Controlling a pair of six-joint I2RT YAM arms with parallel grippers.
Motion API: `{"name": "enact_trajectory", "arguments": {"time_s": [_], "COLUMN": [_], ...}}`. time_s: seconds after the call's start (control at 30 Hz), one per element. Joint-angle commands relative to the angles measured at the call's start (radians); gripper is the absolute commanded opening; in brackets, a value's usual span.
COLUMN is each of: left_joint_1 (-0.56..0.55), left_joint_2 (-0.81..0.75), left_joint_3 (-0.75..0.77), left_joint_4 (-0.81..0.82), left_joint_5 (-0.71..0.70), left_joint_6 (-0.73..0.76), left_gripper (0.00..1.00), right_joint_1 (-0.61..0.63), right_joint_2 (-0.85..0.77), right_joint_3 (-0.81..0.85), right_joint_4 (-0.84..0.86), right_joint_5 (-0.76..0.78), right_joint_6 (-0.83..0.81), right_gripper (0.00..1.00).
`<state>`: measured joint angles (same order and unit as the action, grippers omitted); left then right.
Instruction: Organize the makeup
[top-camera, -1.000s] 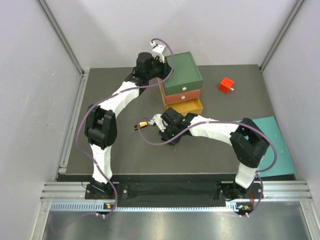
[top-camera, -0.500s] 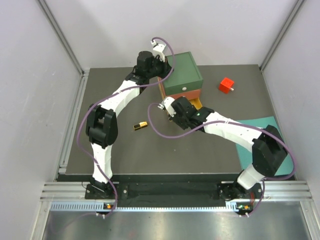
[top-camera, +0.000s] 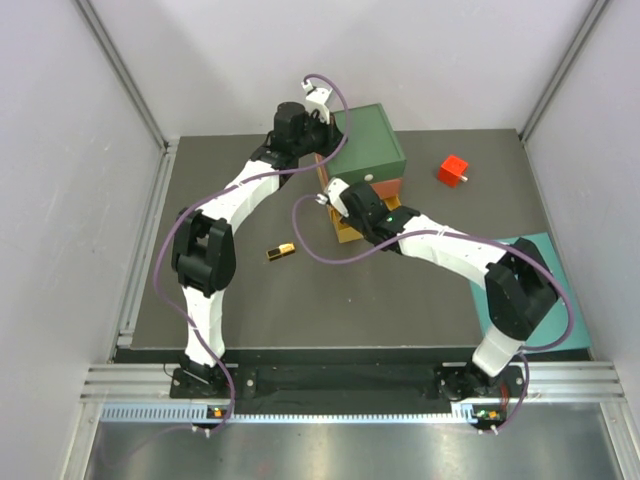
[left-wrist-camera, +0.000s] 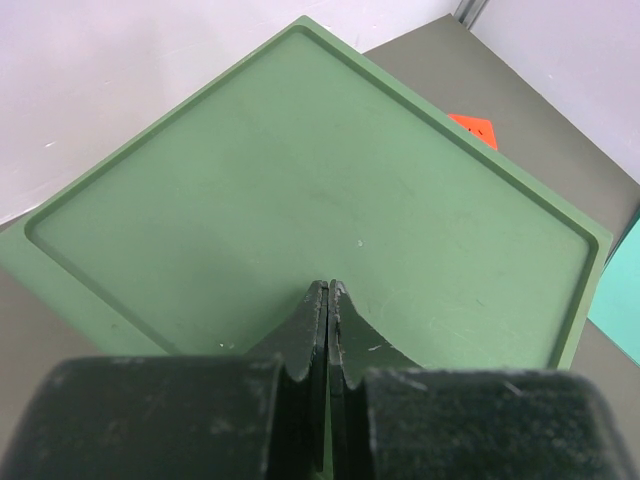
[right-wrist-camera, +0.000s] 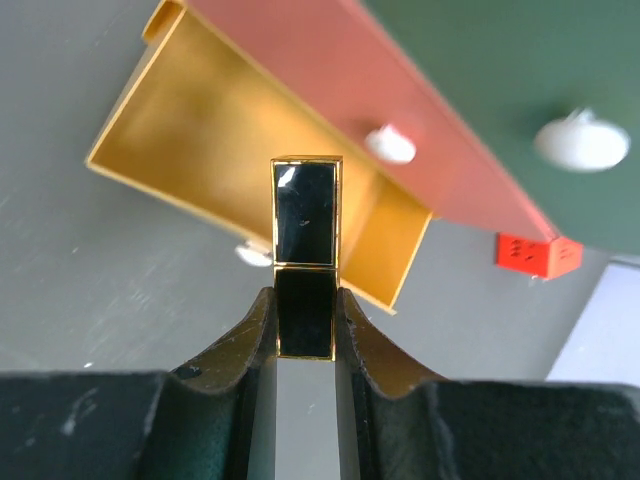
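Note:
My right gripper (right-wrist-camera: 305, 300) is shut on a gold-black rectangular case (right-wrist-camera: 305, 225), which sticks out ahead of the fingers. It hangs over the open yellow drawer (right-wrist-camera: 200, 120) of the drawer box (top-camera: 365, 145). In the top view the right gripper (top-camera: 338, 192) sits at the box's front left, above the yellow drawer (top-camera: 347, 235). A second gold-black case (top-camera: 281, 252) lies on the dark table (top-camera: 250, 300) to the left. My left gripper (left-wrist-camera: 328, 290) is shut on nothing and rests over the box's green top (left-wrist-camera: 300, 170).
A red cube (top-camera: 452, 170) stands to the right of the box. A teal mat (top-camera: 555, 290) lies at the table's right edge. The red drawer (right-wrist-camera: 330, 70) above the yellow one is closed and has a white knob (right-wrist-camera: 390, 145). Grey walls surround the table.
My right gripper has moved from beside the case on the table back and right to above the yellow drawer, carrying a gold-black case. The left arm has stayed still.

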<state>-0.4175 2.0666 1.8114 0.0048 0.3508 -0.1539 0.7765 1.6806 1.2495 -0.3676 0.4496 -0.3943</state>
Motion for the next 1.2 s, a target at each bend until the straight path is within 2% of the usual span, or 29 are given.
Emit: {"name": "enact_trajectory", "arguments": {"time_s": [0.0,0.27,0.33,0.57,0.67,0.8,0.9,1.03,1.17], "left_joint_1": [0.020,0.025,0.028,0.032,0.031,0.034,0.036,0.039,0.037], "left_joint_2": [0.119,0.121,0.119,0.121,0.121,0.121,0.121,0.122,0.124], "left_joint_3": [-0.080,-0.075,-0.077,-0.078,-0.077,-0.077,-0.075,-0.075,-0.069], "left_joint_4": [-0.358,-0.358,-0.361,-0.362,-0.362,-0.362,-0.362,-0.362,-0.364], "left_joint_5": [-0.059,-0.062,-0.061,-0.061,-0.061,-0.061,-0.061,-0.061,-0.061], "left_joint_6": [0.034,0.033,0.033,0.034,0.034,0.034,0.034,0.033,0.031], "left_gripper": [0.00,0.00,0.00,0.00,0.00,0.00,0.00,0.00,0.00], "right_joint_1": [-0.006,-0.006,-0.006,-0.006,-0.006,-0.006,-0.006,-0.005,0.010], "right_joint_2": [0.021,0.076,0.083,0.151,0.172,0.186,0.169,0.131,0.050], "right_joint_3": [0.079,0.100,0.100,0.125,0.128,0.133,0.127,0.119,0.105], "right_joint_4": [0.101,0.130,0.151,0.173,0.196,0.225,0.236,0.208,0.157], "right_joint_5": [0.040,0.037,0.038,0.090,0.126,0.175,0.195,0.184,0.057], "right_joint_6": [-0.067,-0.090,-0.101,-0.091,-0.084,-0.074,-0.054,-0.031,0.004], "right_gripper": [0.02,0.16,0.26,0.29,0.38,0.63,0.71,0.72,0.73]}}
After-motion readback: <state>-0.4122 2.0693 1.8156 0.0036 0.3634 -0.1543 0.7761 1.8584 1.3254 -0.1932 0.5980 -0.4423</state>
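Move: The right hand already holds a gold-and-black makeup piece above the open yellow drawer; the drawer's middle lies about 2 cm ahead of this hand, 2 cm to its right and 9 cm below. The cabinet's middle stands some 12 cm ahead, 3 cm to the right and about level in height. The other gold piece lies on the table 6 cm back and 15 cm left, 11 cm down. From the left hand, the drawer is roughly 13 cm back, 7 cm right and 19 cm below. Forward over the yellow drawer goes the right hand, about 4.5 cm in all: it rises slightly with a small drift left, then sinks some 3.5 cm towards the drawer floor while its fingers begin to open. They spread wide and let go of the piece, and the hand lifts a centimetre. The left hand stays put with shut fingertips resting on the cabinet's green top. ##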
